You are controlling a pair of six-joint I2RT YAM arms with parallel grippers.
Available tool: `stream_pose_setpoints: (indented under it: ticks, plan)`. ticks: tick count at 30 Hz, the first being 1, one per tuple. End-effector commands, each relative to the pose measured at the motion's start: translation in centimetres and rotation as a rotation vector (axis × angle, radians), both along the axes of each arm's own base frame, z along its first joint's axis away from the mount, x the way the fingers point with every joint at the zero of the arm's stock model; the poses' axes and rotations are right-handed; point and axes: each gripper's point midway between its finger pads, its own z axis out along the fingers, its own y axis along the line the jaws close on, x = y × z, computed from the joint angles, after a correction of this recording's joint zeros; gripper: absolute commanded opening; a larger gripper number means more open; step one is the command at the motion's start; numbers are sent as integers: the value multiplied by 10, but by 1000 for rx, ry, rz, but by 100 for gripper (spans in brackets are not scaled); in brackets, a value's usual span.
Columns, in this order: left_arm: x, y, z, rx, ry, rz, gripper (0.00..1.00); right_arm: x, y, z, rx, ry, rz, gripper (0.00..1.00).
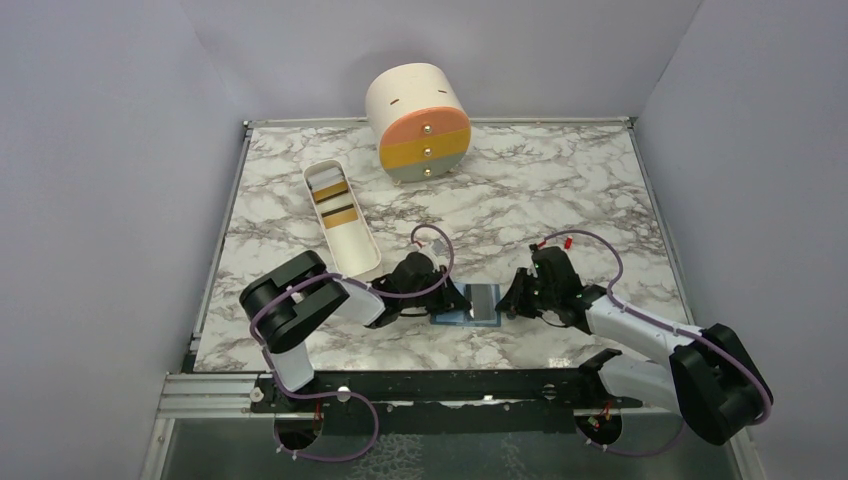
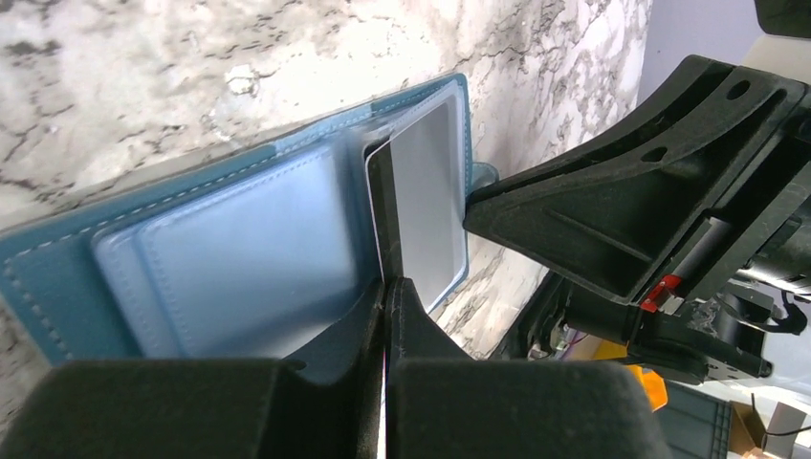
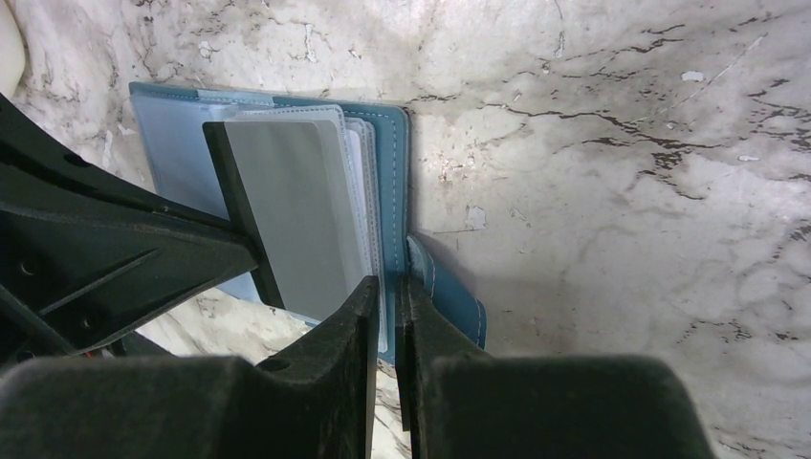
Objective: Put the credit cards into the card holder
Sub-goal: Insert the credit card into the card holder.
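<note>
The blue card holder (image 1: 480,304) lies open on the marble between my two grippers. In the left wrist view its pale blue inside (image 2: 239,253) faces up. My left gripper (image 2: 387,284) is shut on a grey credit card (image 2: 428,196) with a dark stripe; the card's far end lies at the holder's right-hand pocket. My right gripper (image 3: 387,287) is shut on the card holder's near edge (image 3: 394,191), pinching the blue cover and its clear sleeves. From that side the same grey card (image 3: 296,206) lies over the pocket. More credit cards (image 1: 338,200), gold with dark stripes, sit in the white tray.
The long white tray (image 1: 352,250) stands beyond my left arm. A cream cylinder with orange, yellow and grey drawers (image 1: 420,125) stands at the back. Tall walls enclose the table. My two grippers (image 1: 452,298) (image 1: 512,298) face each other closely over the holder.
</note>
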Motion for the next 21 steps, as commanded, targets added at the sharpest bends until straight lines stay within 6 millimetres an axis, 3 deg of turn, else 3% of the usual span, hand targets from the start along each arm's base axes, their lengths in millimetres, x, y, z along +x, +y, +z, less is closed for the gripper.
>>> stream_pose_setpoints:
  ticks: [1, 6, 10, 21]
  plan:
    - [0, -10, 2, 4, -38, -39, 5, 4, 8, 7, 20, -27, 39, 12]
    - [8, -3, 4, 71, -82, -22, 22, 12, 3, 9, -27, -38, 31, 12]
    - [18, 3, 16, 114, -134, 4, 38, 17, -1, 15, -64, -77, 43, 12]
    - [18, 0, 16, 134, -120, -14, 41, 17, 5, 20, -33, -84, 62, 13]
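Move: The card in your left fingers, pinched at its black-striped left edge, has its pocket's middle about 3 cm to the right, level fore and aft and 1 cm below. The holder's left clear pocket is some 4 cm to the left of that hand, level fore and aft and 1 cm below, and the small strap about 8 cm to its right, 1 cm nearer you. From the right hand, the card's pocket lies about 4 cm left, 1 cm ahead and 1 cm below. Nudge the left gripper the last half centimetre right towards the pocket as its fingers begin to open, then spread them a bit under half wide to let go of the striped edge. Carry that hand about 1.5 cm forward and up off the card, tilting it slightly, while the right gripper eases up and forward off the holder's right edge, its opening unchanged. ##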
